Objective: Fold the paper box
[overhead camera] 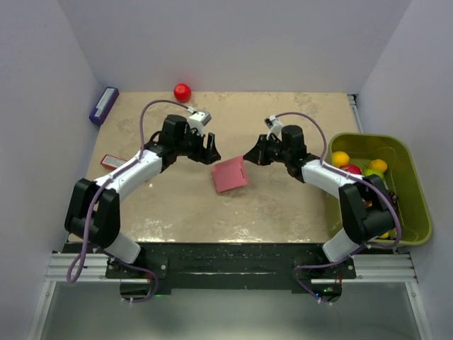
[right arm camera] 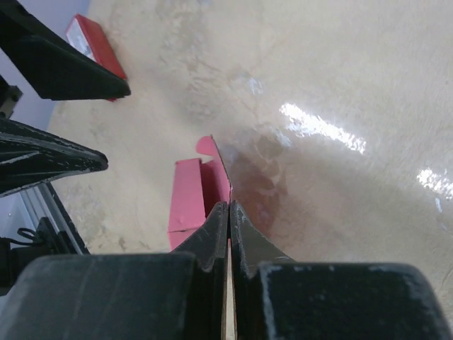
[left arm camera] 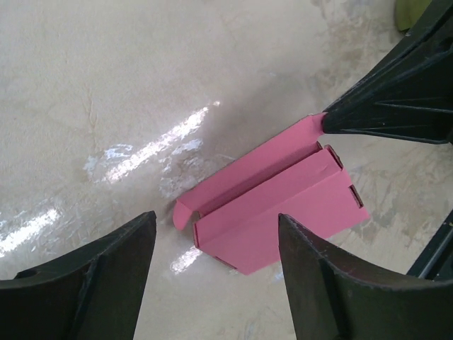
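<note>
The pink paper box (overhead camera: 230,175) is held up over mid-table, partly folded, with one long flap raised along its far side. My right gripper (overhead camera: 246,156) is shut on the corner of that flap; in the right wrist view the thin pink edge runs straight into the closed gripper (right arm camera: 228,205), with the box body (right arm camera: 190,198) to its left. The left wrist view shows the paper box (left arm camera: 283,205) with the right gripper's fingers (left arm camera: 396,99) pinching the flap's corner. My left gripper (overhead camera: 210,150) hangs open just left of and above the box, holding nothing (left arm camera: 217,227).
A red ball (overhead camera: 182,91) sits at the back edge and a purple block (overhead camera: 103,105) at the back left. A narrow red packet (overhead camera: 111,161) (right arm camera: 95,46) lies by the left arm. A green bin (overhead camera: 368,137) with fruit stands at the right.
</note>
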`<action>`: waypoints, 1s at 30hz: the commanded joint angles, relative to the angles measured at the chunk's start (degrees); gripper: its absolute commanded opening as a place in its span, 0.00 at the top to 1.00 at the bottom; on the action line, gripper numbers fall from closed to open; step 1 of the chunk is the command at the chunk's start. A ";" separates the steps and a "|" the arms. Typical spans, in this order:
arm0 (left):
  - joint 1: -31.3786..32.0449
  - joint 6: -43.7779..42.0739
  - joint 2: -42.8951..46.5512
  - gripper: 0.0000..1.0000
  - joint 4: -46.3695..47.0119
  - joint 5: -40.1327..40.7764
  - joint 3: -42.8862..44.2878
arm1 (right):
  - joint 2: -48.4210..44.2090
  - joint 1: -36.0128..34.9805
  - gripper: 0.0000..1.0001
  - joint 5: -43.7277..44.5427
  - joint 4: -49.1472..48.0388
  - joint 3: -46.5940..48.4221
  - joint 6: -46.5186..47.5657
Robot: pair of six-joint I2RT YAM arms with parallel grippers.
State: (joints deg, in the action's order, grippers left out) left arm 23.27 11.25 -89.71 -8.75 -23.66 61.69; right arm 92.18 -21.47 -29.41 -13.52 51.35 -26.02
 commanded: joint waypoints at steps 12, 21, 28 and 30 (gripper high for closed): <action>-5.16 -1.22 7.79 0.18 9.98 -24.67 -3.33 | -17.99 -0.23 1.00 0.76 -5.03 -5.91 1.67; -10.69 8.40 23.07 0.06 23.58 -30.91 -12.98 | -29.42 -0.06 1.00 -5.83 -4.32 -6.09 0.80; -11.49 14.16 36.53 0.00 31.00 -31.89 -24.06 | -33.29 0.12 1.00 -11.72 -3.80 -4.25 -3.68; -11.58 14.07 39.25 0.00 30.46 -31.45 -25.30 | -34.78 0.20 1.00 -12.86 -4.06 -3.89 -4.82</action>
State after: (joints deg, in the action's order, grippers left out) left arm 12.12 22.22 -54.11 18.35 -53.87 38.98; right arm 60.51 -21.41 -37.58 -16.69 45.41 -27.55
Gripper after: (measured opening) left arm 0.994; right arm 0.011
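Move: The paper box already hangs in the air, its open flap's corner pinched in the shut right fingers. Its middle lies about 4 cm back, 5 cm left and 4 cm below the right hand. From the open left hand it is some 3 cm back, 5 cm right and 5 cm down. On the table, from the left hand, the red carton is about 29 cm left and 1 cm forward, the red ball 13 cm left and 31 cm forward, both some 13 cm below. The paper box is carried up about 18 cm and back some 9 cm by the right hand, which keeps its pinch on the flap corner and tips up by roughly 30 degrees. Alongside, the left hand rises about 15 cm and draws back 11 cm, opening fully, tilting up towards level and edging left, away from the box, without holding it. ##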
